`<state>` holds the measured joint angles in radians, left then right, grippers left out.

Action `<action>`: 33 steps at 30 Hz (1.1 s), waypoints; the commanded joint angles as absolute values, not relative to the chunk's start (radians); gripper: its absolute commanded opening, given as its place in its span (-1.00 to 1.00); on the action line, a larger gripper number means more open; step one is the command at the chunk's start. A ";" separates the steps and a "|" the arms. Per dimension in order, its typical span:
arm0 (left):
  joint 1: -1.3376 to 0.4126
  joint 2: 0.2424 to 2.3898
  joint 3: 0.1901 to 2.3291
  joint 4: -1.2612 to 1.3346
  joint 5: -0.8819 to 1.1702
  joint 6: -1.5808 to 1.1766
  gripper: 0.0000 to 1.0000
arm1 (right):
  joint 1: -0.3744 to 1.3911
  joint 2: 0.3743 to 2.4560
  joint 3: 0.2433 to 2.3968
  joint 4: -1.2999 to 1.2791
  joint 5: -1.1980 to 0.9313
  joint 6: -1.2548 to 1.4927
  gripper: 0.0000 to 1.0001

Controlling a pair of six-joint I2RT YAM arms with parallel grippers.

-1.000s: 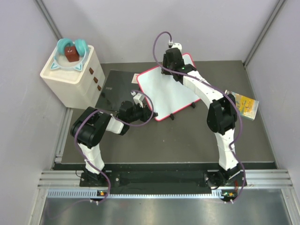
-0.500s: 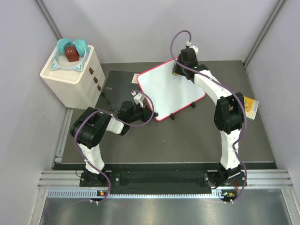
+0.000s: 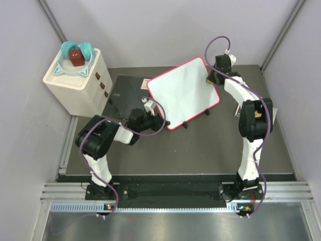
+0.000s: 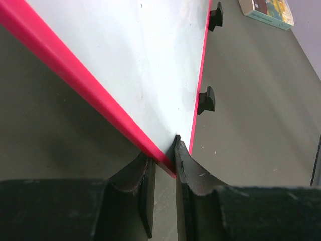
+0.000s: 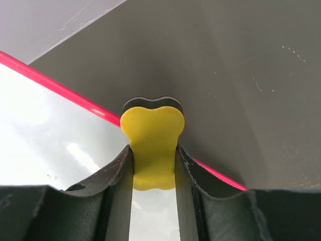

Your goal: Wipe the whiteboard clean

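The whiteboard [image 3: 183, 93], white with a thin red frame, lies tilted on the dark table. Its face looks plain white in all views. My left gripper [image 3: 163, 122] is shut on its near left corner; in the left wrist view the red frame [image 4: 100, 95] runs down between the left gripper [image 4: 164, 155] pads. My right gripper [image 3: 213, 78] sits at the board's far right edge, shut on a yellow eraser [image 5: 153, 135] with a dark underside. In the right wrist view the eraser straddles the red edge, with the whiteboard [image 5: 50, 135] to its left.
A white drawer cabinet [image 3: 77, 80] with a teal item and a brown block on top stands at the back left. A dark grey slab [image 3: 125, 95] lies left of the board. A yellow-covered booklet [image 4: 266, 10] lies at the right. Black feet [image 4: 206, 100] stick out along the board's near edge.
My right gripper has swept the eraser rightward across the board's far part, from near the top middle to its right edge. The left arm has not moved.
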<state>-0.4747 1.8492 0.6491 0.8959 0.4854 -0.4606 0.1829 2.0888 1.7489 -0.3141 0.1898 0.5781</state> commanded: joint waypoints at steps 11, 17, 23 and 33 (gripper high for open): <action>-0.502 1.868 0.663 0.756 0.408 -0.279 -1.00 | 0.285 2.079 1.703 -0.301 0.100 0.512 -1.00; -0.503 1.867 0.664 0.755 0.408 -0.278 -1.00 | 0.321 2.082 1.756 -0.313 0.101 0.503 -1.00; -0.503 1.858 0.653 0.761 0.403 -0.279 -1.00 | 0.322 2.115 1.821 -0.347 0.170 0.488 -1.00; -0.505 1.861 0.657 0.759 0.402 -0.278 -1.00 | 0.247 2.140 1.832 -0.406 0.218 0.502 -1.00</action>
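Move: Straddling the whiteboard's right edge, the held eraser starts with the board's middle about 12 cm to the right hand's left, 5 cm back and 2 cm lower. The far corner lies some 10 cm ahead, 4 cm left and 3 cm up; the nearer right corner about 9 cm back, 4 cm right and 4 cm down. From the left hand, at the near corner, the board's middle is roughly 13 cm ahead, 10 cm right and 4 cm up. Sweeping the gripped eraser inward from the right edge, the right hand goes about 6.5 cm left, climbing 2.5 cm with the board's slope while yawing some 10 degrees counter-clockwise, then starts back right by under 2 cm. The eraser keeps rubbing the white face; the left hand keeps its pinch on the near corner, steadying the board. ##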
